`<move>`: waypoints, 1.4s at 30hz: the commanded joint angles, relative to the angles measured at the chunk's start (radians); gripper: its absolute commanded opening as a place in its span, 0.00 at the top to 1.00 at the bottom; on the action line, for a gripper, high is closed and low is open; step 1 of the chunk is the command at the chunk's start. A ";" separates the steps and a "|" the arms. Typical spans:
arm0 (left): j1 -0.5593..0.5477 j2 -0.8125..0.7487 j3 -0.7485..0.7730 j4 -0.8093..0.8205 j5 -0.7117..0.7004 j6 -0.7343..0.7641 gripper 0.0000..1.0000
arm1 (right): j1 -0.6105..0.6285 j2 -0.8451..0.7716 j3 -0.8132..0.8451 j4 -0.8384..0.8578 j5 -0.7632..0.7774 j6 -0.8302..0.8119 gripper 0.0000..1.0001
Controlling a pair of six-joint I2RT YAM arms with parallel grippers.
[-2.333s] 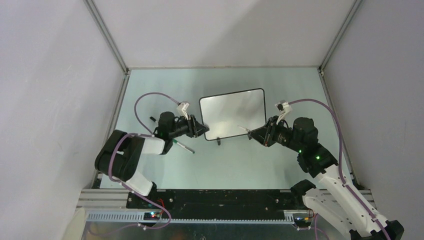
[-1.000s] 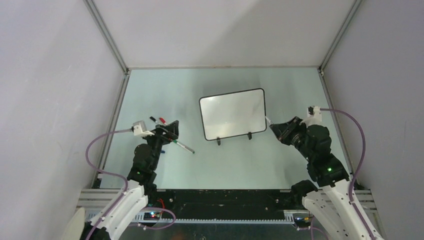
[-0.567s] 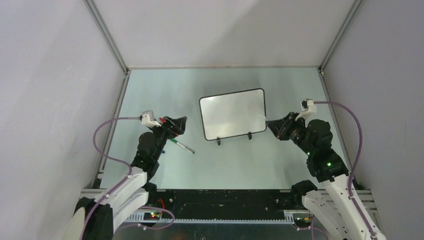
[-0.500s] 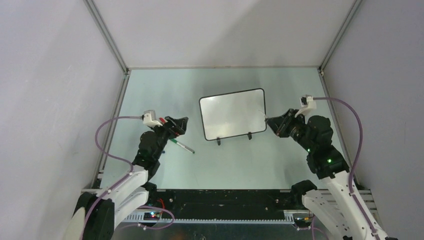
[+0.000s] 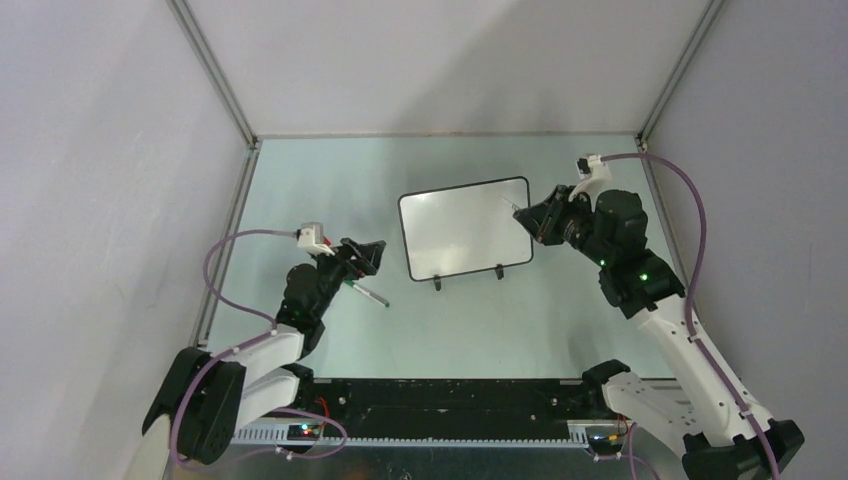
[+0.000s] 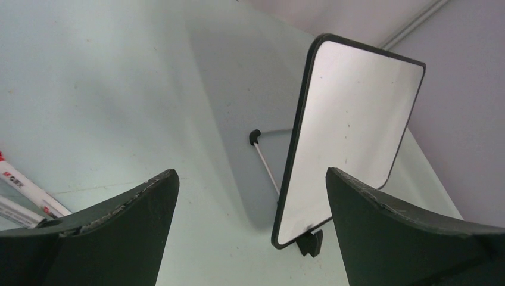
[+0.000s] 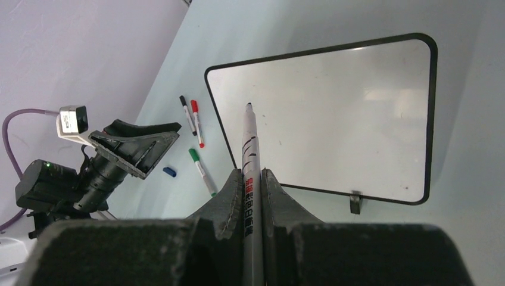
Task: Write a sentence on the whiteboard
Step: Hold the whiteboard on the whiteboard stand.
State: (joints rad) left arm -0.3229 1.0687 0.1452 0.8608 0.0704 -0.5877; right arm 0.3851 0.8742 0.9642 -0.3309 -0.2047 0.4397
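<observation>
The whiteboard (image 5: 465, 228) stands tilted on its two black feet mid-table, framed in black, also seen in the left wrist view (image 6: 351, 131) and the right wrist view (image 7: 333, 113). Its face is blank white; no sentence shows. My right gripper (image 5: 528, 215) (image 7: 250, 176) is at the board's upper right edge, shut on a white marker (image 7: 249, 143) whose dark tip points at the board's face. I cannot tell whether the tip touches. My left gripper (image 5: 368, 252) (image 6: 251, 174) is open and holds nothing, low over the table left of the board, facing its left edge.
A green marker (image 5: 368, 293) (image 7: 201, 167) lies by the left gripper. A red marker (image 7: 196, 122), a black marker (image 7: 187, 113) and a small blue cap (image 7: 170, 171) lie further left. Grey enclosure walls (image 5: 120, 150) bound the table on three sides.
The right gripper carried the marker from beside the board's lower right corner up to its upper right edge. The left arm pulled back from the board earlier, then edged slightly right, staying open.
</observation>
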 commanded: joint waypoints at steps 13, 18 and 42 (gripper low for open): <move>0.009 -0.019 0.097 -0.128 0.022 0.112 0.01 | 0.053 0.114 0.079 0.159 0.045 -0.027 1.00; 0.008 0.015 0.094 -0.026 0.124 0.083 0.04 | 0.106 0.147 0.119 0.121 0.087 -0.059 1.00; 0.062 0.652 0.260 0.562 0.565 -0.228 0.36 | 0.263 0.323 0.312 0.049 0.113 -0.114 1.00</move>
State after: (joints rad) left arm -0.2802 1.6363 0.3832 1.1713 0.5465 -0.6895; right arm 0.6453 1.1843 1.2121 -0.3092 -0.0742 0.3386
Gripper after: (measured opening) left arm 0.661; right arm 0.139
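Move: The whiteboard's left edge, which my left hand goes for, is about 8 cm to its right, 4 cm ahead and 3 cm lower. The green marker lies roughly 5 cm left and 3 cm back of that hand, the red marker about 13 cm left and 5 cm ahead, both some 12 cm below. From my right hand, the board's upper-left corner is about 24 cm left, 14 cm ahead and 10 cm down; the board's middle is about 11 cm left, 9 cm ahead. After dithering briefly, my left hand swings right about 7 cm to the whiteboard's left edge, ending slightly farther forward and lower. It turns clockwise some 25 degrees and partly closes its wide-open fingers astride the edge without shutting on it. My right hand, still gripping the marker, first eases forward, then sweeps left about 9 cm in all over the board towards its upper-left corner, yawing slightly counter-clockwise. ##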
